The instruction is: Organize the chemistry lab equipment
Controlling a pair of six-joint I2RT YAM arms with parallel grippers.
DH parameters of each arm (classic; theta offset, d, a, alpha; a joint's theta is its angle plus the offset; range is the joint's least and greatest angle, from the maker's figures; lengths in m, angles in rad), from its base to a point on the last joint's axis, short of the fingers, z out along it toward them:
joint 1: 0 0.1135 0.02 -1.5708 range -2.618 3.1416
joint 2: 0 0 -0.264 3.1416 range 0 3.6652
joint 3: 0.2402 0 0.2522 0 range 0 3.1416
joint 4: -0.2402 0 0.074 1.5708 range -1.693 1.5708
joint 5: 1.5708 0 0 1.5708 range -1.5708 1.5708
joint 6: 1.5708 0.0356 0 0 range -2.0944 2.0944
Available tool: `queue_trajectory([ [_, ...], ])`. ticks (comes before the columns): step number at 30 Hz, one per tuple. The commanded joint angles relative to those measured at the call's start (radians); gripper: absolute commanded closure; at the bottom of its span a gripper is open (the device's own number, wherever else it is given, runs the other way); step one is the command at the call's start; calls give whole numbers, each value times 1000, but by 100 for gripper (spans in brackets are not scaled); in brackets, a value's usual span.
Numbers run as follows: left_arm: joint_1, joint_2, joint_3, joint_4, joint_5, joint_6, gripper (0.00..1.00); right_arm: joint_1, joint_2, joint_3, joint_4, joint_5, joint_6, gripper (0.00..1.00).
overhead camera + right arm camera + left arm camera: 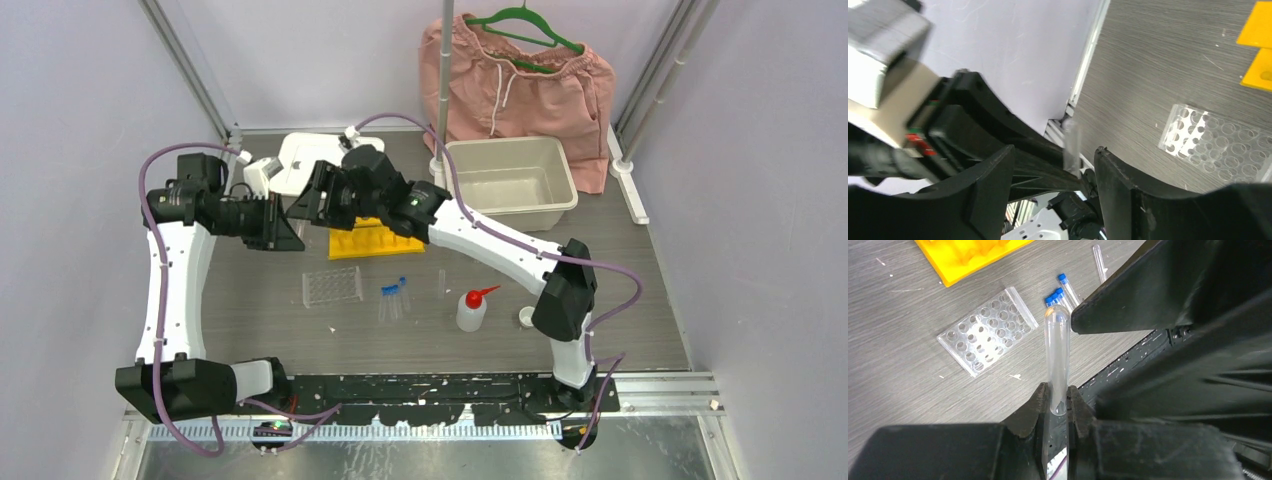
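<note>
My left gripper [1057, 392] is shut on the lower end of a clear tube [1057, 355], which sticks out above the table. My right gripper [1054, 150] is open, its fingers standing wide on either side of that same tube [1071, 145] without touching it. In the top view both grippers [290, 228] [305, 205] meet above the table's left rear. Below them lie a clear rack [332, 286], a yellow rack [375, 240], blue-capped tubes [393, 297], a loose clear tube [441, 281], a white squeeze bottle with a red nozzle [471, 310] and a tiny white cup [526, 317].
A beige tub [512, 180] stands at the back right, with pink shorts on a green hanger [520, 80] behind it. A white lid [305, 160] lies at the back left. A metal post [440, 100] rises beside the tub.
</note>
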Motion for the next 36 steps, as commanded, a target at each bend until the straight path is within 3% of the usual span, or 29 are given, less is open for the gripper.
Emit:
queue_trajectory([
  [1,3,-51,-1,9,70,69,96,-34,23,184,-107,-184,-72,35],
  [5,2,-81,-13,13,108,106,97,-51,92,303,-217,-308,-130,35],
  [10,2,-123,-23,22,130,138,98,-56,130,402,-353,-290,-210,36],
  [17,2,-162,-40,46,136,143,100,-59,131,417,-379,-278,-229,44],
  [32,2,-165,-43,40,146,154,100,-60,168,496,-397,-300,-238,66],
  [36,2,-160,-48,44,142,151,100,-61,165,497,-403,-304,-254,81],
])
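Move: Between the two hands stands the test tube, pinched near its lower end by the left fingers: its middle is about 2 cm ahead of, 1 cm right of and 2 cm above the left hand. From the right hand it is roughly 2 cm back, 1 cm to the right and 3 cm down. Also from the right hand, the clear well plate lies some 5 cm back, 3 cm right and 29 cm below, and the yellow rack about 6 cm ahead, 11 cm right and 27 cm below. Hopping up some 4 cm and dropping back, the open right hand turns about 15 degrees counter-clockwise, rises again by 1–2 cm and closes most of its gap around the tube's free upper end. Meanwhile the left hand keeps its pinch, drawing the tube back and up about 2.5 cm each and slightly right, its fingertips tilting upward. ##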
